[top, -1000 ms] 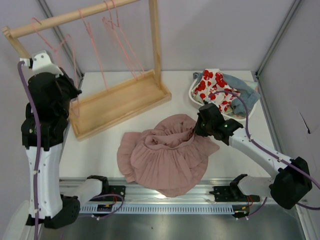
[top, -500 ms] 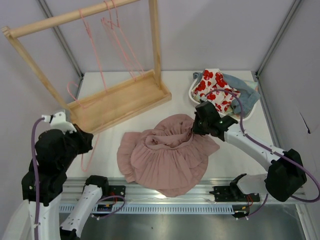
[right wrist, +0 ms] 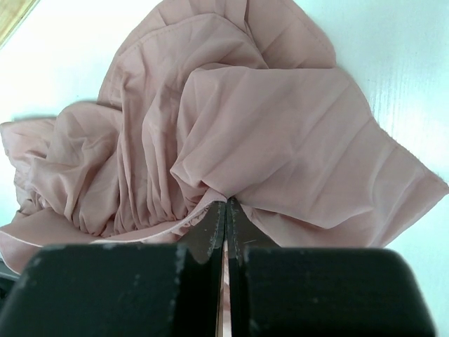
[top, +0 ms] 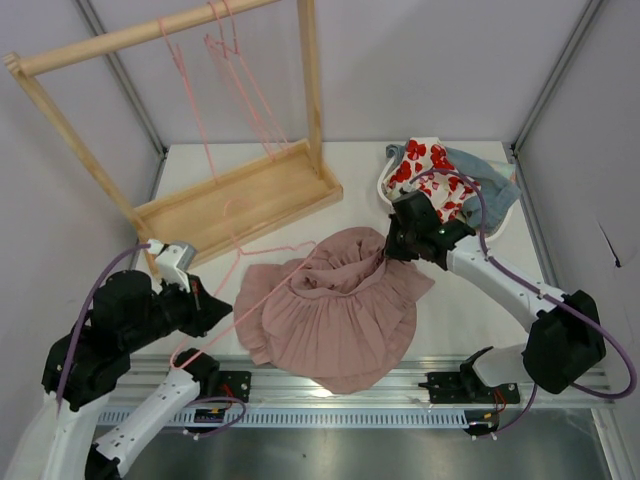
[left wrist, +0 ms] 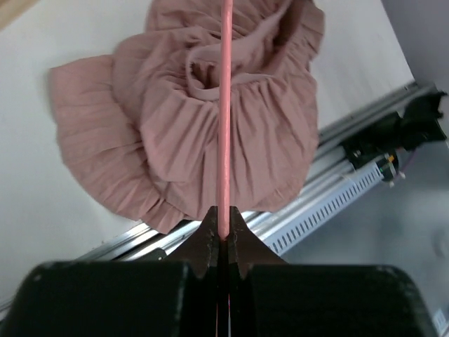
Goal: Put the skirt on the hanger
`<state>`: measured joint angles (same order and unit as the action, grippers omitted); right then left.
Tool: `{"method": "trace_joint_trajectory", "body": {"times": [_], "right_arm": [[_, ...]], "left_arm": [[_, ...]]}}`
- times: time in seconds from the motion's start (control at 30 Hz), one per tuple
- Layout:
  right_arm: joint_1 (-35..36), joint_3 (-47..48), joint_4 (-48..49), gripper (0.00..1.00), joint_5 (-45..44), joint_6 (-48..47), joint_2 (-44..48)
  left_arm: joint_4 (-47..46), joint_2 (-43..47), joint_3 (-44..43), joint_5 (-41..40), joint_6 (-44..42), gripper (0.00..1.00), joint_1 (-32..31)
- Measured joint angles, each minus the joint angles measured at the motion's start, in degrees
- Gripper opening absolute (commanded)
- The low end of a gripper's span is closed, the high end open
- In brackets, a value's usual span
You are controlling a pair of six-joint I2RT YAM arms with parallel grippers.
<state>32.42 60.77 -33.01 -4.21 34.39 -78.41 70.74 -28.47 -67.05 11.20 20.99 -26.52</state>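
The dusty-pink pleated skirt [top: 330,305] lies bunched on the white table near the front edge. My left gripper [top: 200,300] is shut on a thin pink hanger [top: 262,268] and holds it low at the left, its wire reaching over the skirt's left side. In the left wrist view the hanger wire [left wrist: 224,105] runs straight up from my shut jaws [left wrist: 224,235] across the skirt [left wrist: 175,119]. My right gripper [top: 388,252] is shut on the skirt's upper right edge; the right wrist view shows fabric [right wrist: 266,133] pinched at the jaw tips [right wrist: 226,203].
A wooden rack [top: 235,195] with a tray base stands at the back left, with several pink hangers [top: 235,70] on its top bar. A white basket [top: 388,190] at the back right holds a red-flowered cloth [top: 425,170] and a blue-grey garment [top: 490,180].
My left arm has come down from the rack with the hanger and moved right to the skirt's left side. My right gripper still holds the skirt's edge and has barely moved.
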Motion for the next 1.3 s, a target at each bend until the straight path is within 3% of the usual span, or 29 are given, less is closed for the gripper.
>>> {"method": "trace_joint_trajectory", "body": {"times": [0.37, 0.9, 1.3], "right_arm": [[-0.7, -2.2, -4.8, 0.00, 1.7, -0.5, 7.4], [-0.8, -4.9, -13.6, 0.00, 5.2, 1.9, 16.2], [-0.8, -0.3, -16.0, 0.00, 11.0, 2.1, 16.3]], "left_arm": [[-3.5, -4.2, -2.8, 8.6, -4.6, 0.00, -9.7], [-8.8, -23.7, -7.9, 8.7, -13.9, 0.00, -16.9], [-11.7, -30.5, -8.8, 7.3, -18.5, 0.00, -20.1]]}}
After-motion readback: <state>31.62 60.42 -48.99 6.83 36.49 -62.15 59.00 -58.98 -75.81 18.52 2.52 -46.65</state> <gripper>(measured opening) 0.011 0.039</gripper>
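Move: Some 20 cm ahead, 21 cm to the right and 20 cm below the left hand, which already pinches the hanger, lies the skirt's waistband opening; the rack's base sits about 32 cm ahead, 3 cm left and 27 cm below it. The right hand already grips the waistband's right side. From this hand the hanger's near end is about 8 cm back, 15 cm left and 9 cm higher; the laundry basket stands roughly 14 cm ahead, 16 cm right and 8 cm lower. Swinging the held hanger right towards the gripped waistband, the left hand travels about 12 cm, first dipping back slightly, then forward, rising a little and sinking again while turning some 35 degrees clockwise. The right hand keeps its pinch and draws the waistband about 8 cm back and 5 cm up to meet the hanger's end, whose tip comes in under the fabric edge beside its fingers. ##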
